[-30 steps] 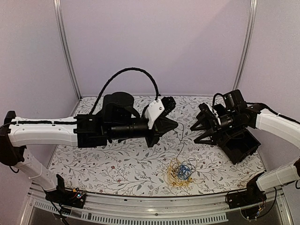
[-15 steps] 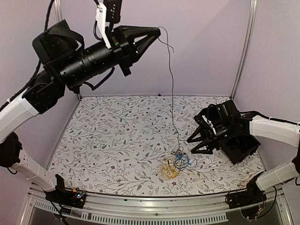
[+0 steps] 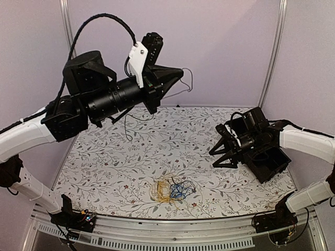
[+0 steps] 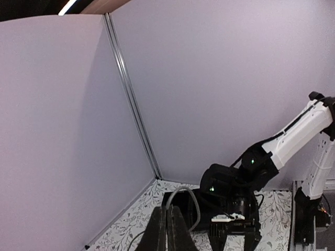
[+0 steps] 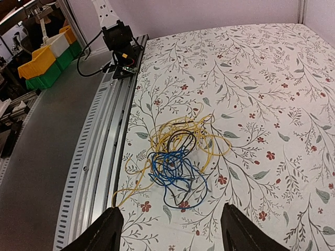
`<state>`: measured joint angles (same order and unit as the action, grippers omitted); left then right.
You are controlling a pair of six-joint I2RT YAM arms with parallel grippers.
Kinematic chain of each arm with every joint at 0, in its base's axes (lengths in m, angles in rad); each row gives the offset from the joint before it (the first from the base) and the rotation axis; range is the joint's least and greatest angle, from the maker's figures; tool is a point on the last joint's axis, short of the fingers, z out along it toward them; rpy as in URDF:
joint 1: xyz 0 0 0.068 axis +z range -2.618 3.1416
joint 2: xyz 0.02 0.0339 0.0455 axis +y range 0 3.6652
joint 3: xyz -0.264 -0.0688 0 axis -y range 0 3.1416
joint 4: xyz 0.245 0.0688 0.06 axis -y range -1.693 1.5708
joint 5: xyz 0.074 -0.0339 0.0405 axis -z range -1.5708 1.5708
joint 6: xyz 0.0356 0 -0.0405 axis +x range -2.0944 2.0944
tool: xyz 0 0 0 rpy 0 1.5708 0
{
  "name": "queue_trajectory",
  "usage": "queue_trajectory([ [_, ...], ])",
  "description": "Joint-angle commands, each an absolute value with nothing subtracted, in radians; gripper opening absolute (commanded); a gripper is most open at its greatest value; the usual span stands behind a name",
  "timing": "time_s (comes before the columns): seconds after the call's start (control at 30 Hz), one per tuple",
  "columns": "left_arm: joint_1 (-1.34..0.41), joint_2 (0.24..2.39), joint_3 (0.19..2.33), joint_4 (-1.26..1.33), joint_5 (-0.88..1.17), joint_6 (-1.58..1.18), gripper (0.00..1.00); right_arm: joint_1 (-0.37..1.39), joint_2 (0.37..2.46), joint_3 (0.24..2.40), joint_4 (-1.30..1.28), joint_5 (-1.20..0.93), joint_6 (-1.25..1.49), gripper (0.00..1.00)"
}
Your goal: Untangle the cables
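Observation:
The cables are a small tangle of yellow and blue wires (image 3: 171, 189) lying on the floral table near its front edge; it also shows in the right wrist view (image 5: 178, 157) with a dark strand among them. My left gripper (image 3: 181, 71) is raised high over the back of the table. It is shut on a thin grey wire (image 3: 191, 82) that loops off its tip (image 4: 182, 188) and hangs clear of the tangle. My right gripper (image 3: 213, 158) is open and empty, right of the tangle; the right wrist view shows it (image 5: 172, 230) looking down at the tangle.
A black bin (image 3: 267, 162) stands at the table's right side under the right arm. An aluminium rail (image 5: 99, 157) runs along the front edge, with an arm base (image 5: 123, 49) on it. Yellow and green bins (image 5: 44, 63) sit off the table.
The left gripper pulled the grey wire up and free of the tangle, then came lower. The tangle slid left along the front edge. The right gripper moved little.

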<state>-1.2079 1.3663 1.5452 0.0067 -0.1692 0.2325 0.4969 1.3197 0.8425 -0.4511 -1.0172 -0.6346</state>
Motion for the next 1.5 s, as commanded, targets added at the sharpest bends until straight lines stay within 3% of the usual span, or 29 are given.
queue_trajectory([
  [0.0, -1.194, 1.36, 1.442, 0.025, -0.234, 0.137, 0.0, 0.501, 1.291, 1.015, -0.543, -1.001, -0.657, 0.68],
  [0.13, -1.185, 1.373, 1.367, 0.024, -0.241, 0.092, 0.0, 0.5, 1.302, 1.206, -0.608, -1.005, -0.639, 0.67],
  [0.33, -1.162, 1.423, 1.323, 0.027, -0.232, 0.024, 0.0, 0.5, 1.342, 1.318, -0.59, -1.017, -0.539, 0.65],
  [1.07, -1.134, 1.582, 1.391, -0.061, -0.209, -0.143, 0.0, 0.535, 1.464, 1.327, -0.46, -1.065, -0.369, 0.6],
  [1.23, -1.131, 1.581, 1.391, -0.064, -0.207, -0.146, 0.0, 0.539, 1.487, 1.343, -0.458, -1.088, -0.36, 0.43],
  [1.33, -1.131, 1.583, 1.386, -0.061, -0.197, -0.149, 0.0, 0.54, 1.491, 1.341, -0.454, -1.087, -0.356, 0.38],
  [1.47, -1.131, 1.587, 1.382, -0.058, -0.182, -0.144, 0.0, 0.54, 1.495, 1.346, -0.452, -1.077, -0.353, 0.14],
])
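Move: The left hand still holds the grey cable high over the table; the open right gripper lies about 15 cm to its right, 34 cm below and nearly level fore and aft. From the right hand, the pinched end of that cable is therefore some 14 cm left and 34 cm up. The blue cable lies roughly 12 cm left, 3 back and 17 below, the yellow cable 20 cm left at the same depth and height, and the black tray 25 cm right, 18 ahead. Downward some 20 cm comes the left hand, also drifting forward and right, its fingers tipping down and still pinching the grey cable. The right hand rises about 15 cm to meet it, going slightly forward and left, then eases down a few centimetres as it nears the left fingertips, and closes its fingers around the cable just beside them. ##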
